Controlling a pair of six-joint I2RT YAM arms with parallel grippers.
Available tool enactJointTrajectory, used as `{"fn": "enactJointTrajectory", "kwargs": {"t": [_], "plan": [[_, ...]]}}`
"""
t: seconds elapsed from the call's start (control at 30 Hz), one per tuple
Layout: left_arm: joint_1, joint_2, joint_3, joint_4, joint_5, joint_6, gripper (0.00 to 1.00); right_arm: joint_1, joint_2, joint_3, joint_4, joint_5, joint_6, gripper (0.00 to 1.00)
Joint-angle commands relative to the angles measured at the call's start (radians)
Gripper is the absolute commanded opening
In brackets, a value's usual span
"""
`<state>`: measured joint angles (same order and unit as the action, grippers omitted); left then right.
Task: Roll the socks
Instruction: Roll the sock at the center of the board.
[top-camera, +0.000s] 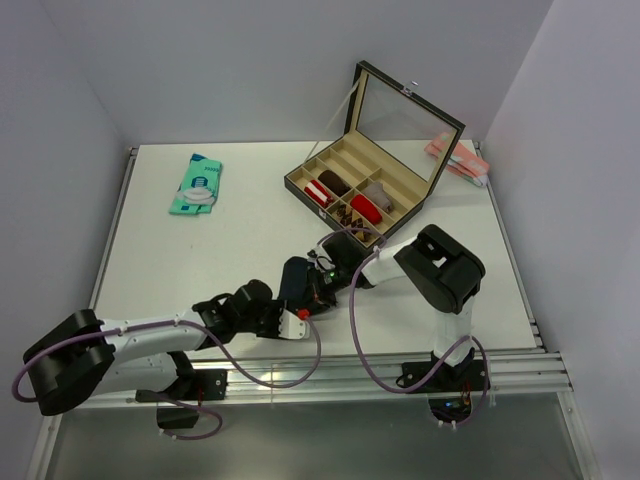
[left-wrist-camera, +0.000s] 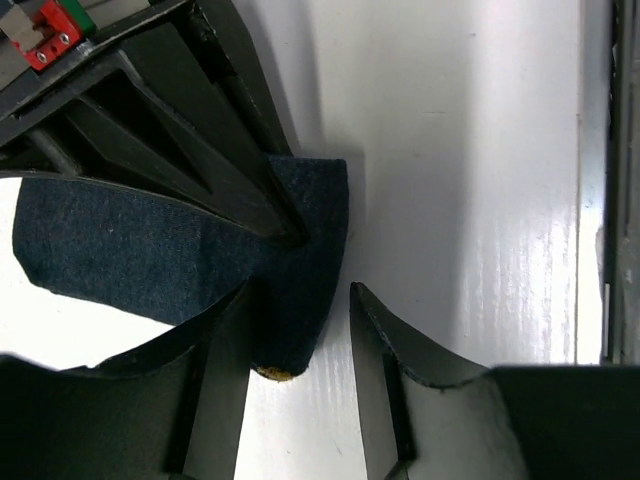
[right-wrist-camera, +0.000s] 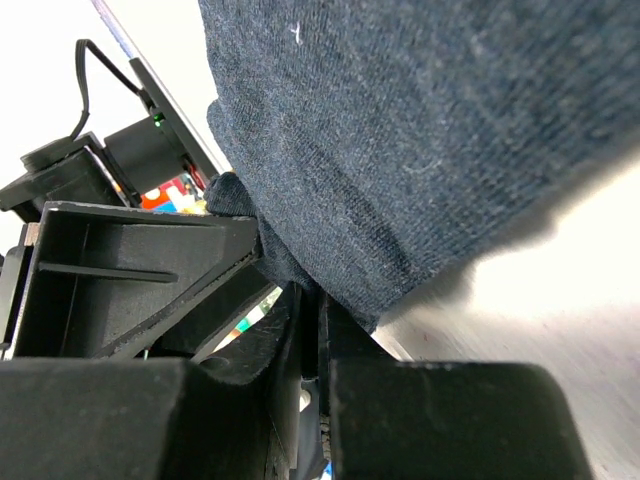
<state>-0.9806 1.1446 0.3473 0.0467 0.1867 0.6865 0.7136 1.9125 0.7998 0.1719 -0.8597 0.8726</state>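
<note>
A navy sock (top-camera: 296, 276) lies between the two arms near the table's front middle. My right gripper (right-wrist-camera: 315, 300) is shut on its edge, and the fabric (right-wrist-camera: 420, 130) hangs across the top of that view. In the left wrist view the sock (left-wrist-camera: 150, 250) stretches left to right, with its end dropping between my left gripper (left-wrist-camera: 300, 300) fingers. That end rests against the left finger, and bare table shows between it and the right finger (left-wrist-camera: 385, 345), so the jaws stand apart. The right gripper's black fingers (left-wrist-camera: 200, 170) pinch the sock from above.
An open compartment box (top-camera: 300, 183) with a raised lid stands behind, holding red rolls (top-camera: 364, 208) and a dark brown roll (top-camera: 337, 186). A teal packet (top-camera: 197, 183) lies at the back left. Pink items (top-camera: 455, 158) lie at the back right.
</note>
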Motion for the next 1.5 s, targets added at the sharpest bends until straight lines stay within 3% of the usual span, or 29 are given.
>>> {"fn": "enactJointTrajectory", "kwargs": {"t": [0.0,0.2,0.3,0.43,0.57,0.63,0.77,1.1,1.23,1.37,1.47], "plan": [[0.006,0.026,0.018,0.059,-0.009,-0.025,0.46,-0.016,0.030,-0.007,-0.118,0.103,-0.032,0.00],[0.037,0.067,-0.002,0.097,-0.026,-0.019,0.41,-0.016,0.023,0.002,-0.146,0.119,-0.066,0.00],[0.060,0.087,0.019,0.065,0.000,-0.013,0.31,-0.014,0.000,0.001,-0.143,0.119,-0.076,0.04],[0.086,0.130,0.093,-0.034,0.059,-0.021,0.01,-0.016,-0.039,0.010,-0.147,0.132,-0.093,0.20],[0.105,0.155,0.127,-0.142,0.111,-0.018,0.00,-0.016,-0.115,0.030,-0.228,0.232,-0.122,0.31],[0.106,0.155,0.145,-0.171,0.128,-0.025,0.00,-0.016,-0.196,0.012,-0.226,0.308,-0.118,0.42],[0.150,0.184,0.212,-0.316,0.213,-0.013,0.00,-0.026,-0.355,-0.039,-0.221,0.448,-0.095,0.53],[0.335,0.411,0.438,-0.729,0.434,0.110,0.00,-0.045,-0.881,-0.265,-0.220,0.793,-0.030,0.54],[0.355,0.567,0.544,-0.873,0.502,0.165,0.00,-0.013,-1.070,-0.378,-0.129,0.818,-0.092,0.53],[0.381,0.697,0.636,-0.999,0.549,0.218,0.02,0.144,-1.170,-0.384,-0.163,0.987,-0.168,0.53],[0.399,0.817,0.719,-1.131,0.586,0.275,0.04,0.300,-1.124,-0.344,-0.164,1.091,-0.237,0.53]]}}
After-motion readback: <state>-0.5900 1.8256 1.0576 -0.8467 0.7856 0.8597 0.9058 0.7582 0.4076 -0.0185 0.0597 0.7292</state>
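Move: The navy sock's near end, folded up into a small roll, sits between my left hand's open fingers, about 1 cm ahead and 2 cm right of that hand and 1 cm below. The sock's flat part stretches on beyond, its middle some 8 cm ahead. The table's front edge runs roughly 8 cm behind, and the sock box stands about 32 cm ahead and 16 cm right. My right hand already pinches the near end, its middle about 1 cm to the left and 1 cm back. I ease my left hand some 2 cm forward and shut its fingers on the rolled near end, then hold nearly in place and turn that wrist about 50 degrees, swinging the fingertips back towards my base. As the left fingers close, my right hand opens about halfway, lets go and leaves forward and up, then swings right and back, ending some 13 cm higher and 10 cm to the right. ##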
